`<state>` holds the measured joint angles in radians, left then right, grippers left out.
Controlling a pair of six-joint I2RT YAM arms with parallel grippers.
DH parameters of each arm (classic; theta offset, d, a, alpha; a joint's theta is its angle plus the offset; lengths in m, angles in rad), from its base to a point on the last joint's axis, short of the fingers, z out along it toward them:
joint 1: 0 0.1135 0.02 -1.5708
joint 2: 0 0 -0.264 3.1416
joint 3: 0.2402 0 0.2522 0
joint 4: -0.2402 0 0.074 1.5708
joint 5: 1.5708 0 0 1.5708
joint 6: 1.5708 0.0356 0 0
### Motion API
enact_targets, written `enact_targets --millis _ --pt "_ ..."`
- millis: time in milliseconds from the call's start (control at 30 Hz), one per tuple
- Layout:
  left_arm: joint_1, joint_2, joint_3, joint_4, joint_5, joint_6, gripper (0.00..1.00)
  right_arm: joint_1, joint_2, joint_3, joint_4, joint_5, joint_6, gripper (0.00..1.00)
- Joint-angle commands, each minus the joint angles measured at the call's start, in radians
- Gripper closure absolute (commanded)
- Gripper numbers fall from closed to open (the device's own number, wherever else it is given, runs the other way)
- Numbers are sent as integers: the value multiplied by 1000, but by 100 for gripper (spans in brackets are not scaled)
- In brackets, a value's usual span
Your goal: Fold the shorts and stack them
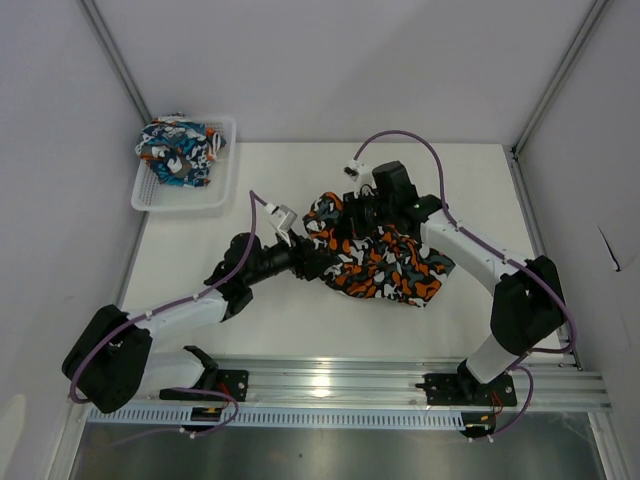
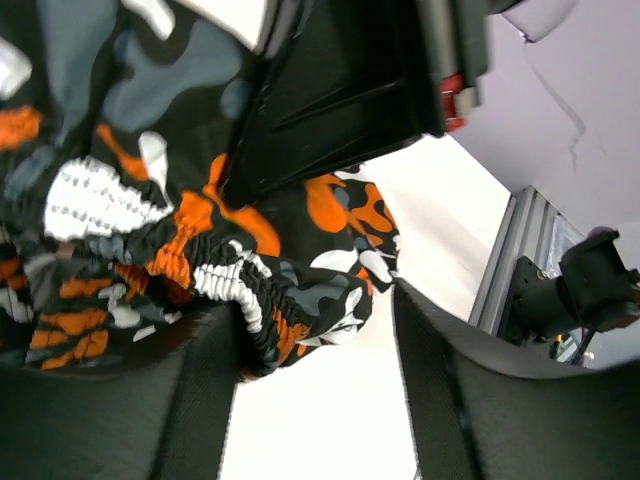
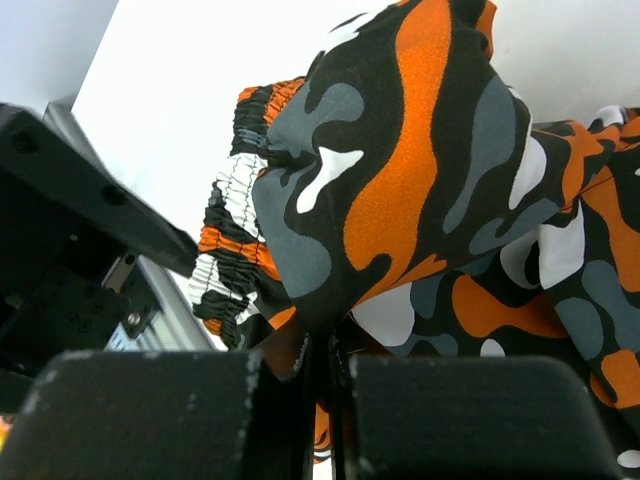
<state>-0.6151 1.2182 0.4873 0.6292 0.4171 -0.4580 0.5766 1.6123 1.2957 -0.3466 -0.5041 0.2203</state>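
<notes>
The orange, black, grey and white camouflage shorts [image 1: 385,265] lie crumpled at the table's middle. My right gripper [image 1: 352,215] is shut on a fold of this fabric [image 3: 400,180] at the pile's upper left corner, and the cloth hangs bunched from the pinched jaws [image 3: 330,350]. My left gripper [image 1: 312,262] stands open at the pile's left edge. The elastic waistband [image 2: 230,285] rests against the inner side of its left finger, and bare table shows between the fingers [image 2: 315,335]. The blue-teal cartoon shorts [image 1: 178,150] sit bunched in the basket.
A white mesh basket [image 1: 185,205] stands at the table's far left corner. The right gripper's black body [image 2: 340,90] hangs close above the left fingers. An aluminium rail [image 1: 400,385] runs along the near edge, and grey walls close in both sides.
</notes>
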Motion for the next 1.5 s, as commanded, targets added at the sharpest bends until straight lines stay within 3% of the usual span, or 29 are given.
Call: enact_targets --millis 0,100,267,400,467,533,633,733,967,1167,1467 --pt "-17 -39 19 72 58 44 39 -17 15 59 -55 -112 -35 97" --pt "-23 -23 43 40 60 53 51 -17 18 62 -68 -125 -50 97" --pt "-28 4 60 27 74 53 61 -24 15 60 -63 -148 -49 97" --pt "-31 7 68 15 72 56 79 -29 24 65 -39 -182 -26 97" --pt "-32 9 69 6 75 53 80 -31 28 63 -32 -197 -21 97" --pt "-35 17 71 9 77 48 99 -31 28 60 -28 -198 -13 97" --pt "-35 26 83 -14 72 44 100 -31 23 53 -25 -192 -18 95" --pt "-35 1 96 -52 45 29 100 -31 6 42 -29 -124 -24 68" --pt "-35 -215 161 -359 -199 -76 100 -55 -124 -61 41 181 13 33" --pt "-8 -322 281 -756 -466 -136 100 -92 -288 -202 110 335 56 30" --pt "187 -399 192 -804 -387 -189 100 -176 -433 -444 158 469 122 32"
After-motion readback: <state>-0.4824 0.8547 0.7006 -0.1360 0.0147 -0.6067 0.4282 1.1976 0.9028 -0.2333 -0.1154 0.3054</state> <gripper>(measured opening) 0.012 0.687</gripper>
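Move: The bunched waistband edge of the shorts lies right at the left gripper's open jaws, about 1 cm ahead and 1 cm to the right. The right gripper, pinching the same garment, is some 6 cm ahead and 4 cm to the right. The shorts' body sags to the table about 14 cm to the right, 2 cm ahead and 14 cm below. From the right gripper, the waistband edge is roughly 5 cm back and 3 cm to the left. Close the left gripper on the waistband edge, easing it about 1 cm back and right, while the right one keeps its pinch and gives 2 cm backward. Then open the right fingers and draw them some 13 cm to the right, clear of the cloth. Carry the waistband about 12 cm left with the left gripper, rising then dipping, turning roughly 30 degrees counter-clockwise. ##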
